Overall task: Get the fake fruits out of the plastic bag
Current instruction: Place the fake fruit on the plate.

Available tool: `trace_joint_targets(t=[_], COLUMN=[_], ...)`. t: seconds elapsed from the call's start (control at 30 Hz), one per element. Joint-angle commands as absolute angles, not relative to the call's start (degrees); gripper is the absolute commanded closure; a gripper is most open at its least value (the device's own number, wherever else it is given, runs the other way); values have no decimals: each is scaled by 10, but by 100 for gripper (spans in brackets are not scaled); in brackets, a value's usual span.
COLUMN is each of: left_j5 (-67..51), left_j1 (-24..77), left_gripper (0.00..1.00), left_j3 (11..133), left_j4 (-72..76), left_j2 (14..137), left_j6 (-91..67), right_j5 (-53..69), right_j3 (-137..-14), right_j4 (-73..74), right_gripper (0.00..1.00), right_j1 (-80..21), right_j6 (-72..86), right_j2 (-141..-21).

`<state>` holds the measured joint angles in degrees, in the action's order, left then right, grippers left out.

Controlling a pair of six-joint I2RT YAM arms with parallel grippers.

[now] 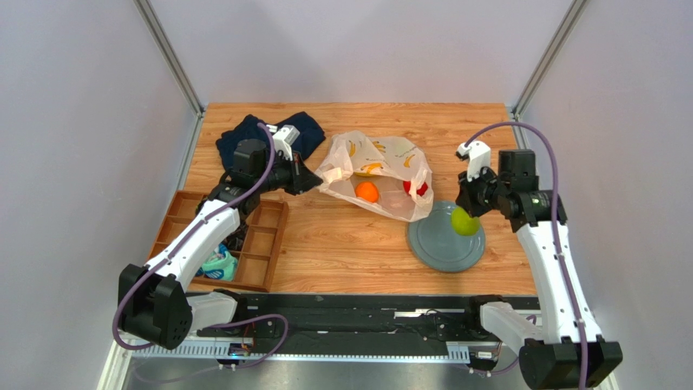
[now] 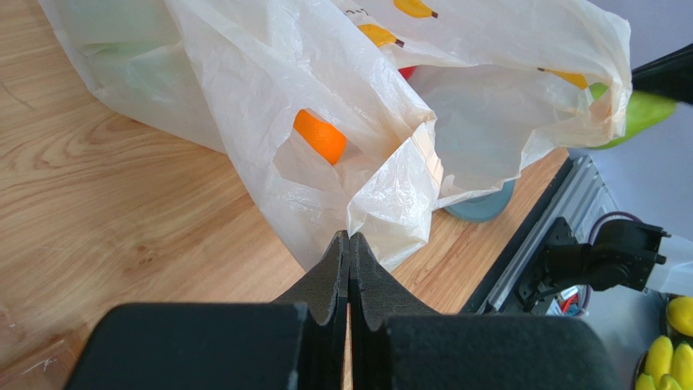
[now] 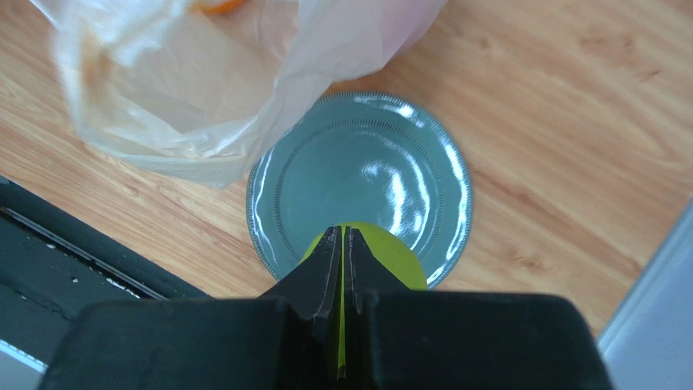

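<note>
The plastic bag (image 1: 382, 175) (image 2: 244, 81) lies crumpled mid-table with its mouth toward the grey plate (image 1: 431, 244) (image 3: 342, 171). My left gripper (image 1: 313, 180) (image 2: 350, 236) is shut on a fold of the bag's left edge. Inside the bag show an orange (image 1: 367, 192) (image 2: 320, 136) and a red apple (image 1: 416, 188) (image 2: 407, 73). My right gripper (image 1: 469, 205) (image 3: 342, 231) is shut right on top of a green apple (image 1: 464, 221) (image 3: 398, 256), which hangs under its fingertips over the plate. The fingers hide the exact grip point.
A wooden compartment tray (image 1: 260, 236) sits at the left with rolled teal socks (image 1: 218, 264) in it. A dark navy cloth (image 1: 244, 134) lies at the back left behind my left arm. The black rail (image 1: 366, 313) runs along the near edge.
</note>
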<state>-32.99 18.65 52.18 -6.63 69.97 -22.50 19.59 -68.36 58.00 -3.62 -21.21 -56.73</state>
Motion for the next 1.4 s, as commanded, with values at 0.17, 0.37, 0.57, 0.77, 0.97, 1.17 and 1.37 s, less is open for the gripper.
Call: trace_joint_targets(t=[0.17, 0.37, 0.57, 0.77, 0.97, 1.17, 1.37], left_j5=[-332, -332, -337, -344, -344, -346, -352], left_j1=[178, 165, 162, 162, 162, 162, 162], left_gripper=[100, 100, 100, 100, 100, 100, 100], left_j3=[522, 511, 517, 520, 522, 521, 533], left_j4=[-74, -70, -68, -59, -62, -60, -69], left_j2=[664, 660, 671, 682, 684, 684, 680], left_j6=[-206, -205, -205, -210, -206, -212, -204], right_j5=[156, 139, 128, 113, 122, 123, 132], right_j3=[-576, -531, -491, -469, -486, -494, -540], right_j4=[440, 368, 318, 279, 278, 282, 322], right_gripper=[100, 100, 99, 99, 96, 95, 45], right_j1=[-28, -18, -12, -5, -5, 12, 21], right_j6=[-211, -197, -185, -179, -178, -208, -198], right_j2=[-657, -690, -704, -717, -732, -764, -745])
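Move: The plate is under the right hand, its middle about 4 cm ahead, 1 cm to the right and some 23 cm below; the green fruit already hangs from the shut fingers. The red fruit in the bag lies roughly 18 cm ahead and 8 cm left, the orange one about 17 cm ahead and 22 cm left, both some 20 cm down. From the left hand the plate is about 34 cm right, 3 cm back and 21 cm lower. The green fruit, still held by its top, is lowered about 16 cm onto the plate by the right hand, fast at first, then easing off while drifting some 6 cm forward and 4 cm right. The fingers tip a little steeper, turn about 10 degrees clockwise, and near the end open part-way around the fruit. The left hand keeps its pinch on the bag's edge. ##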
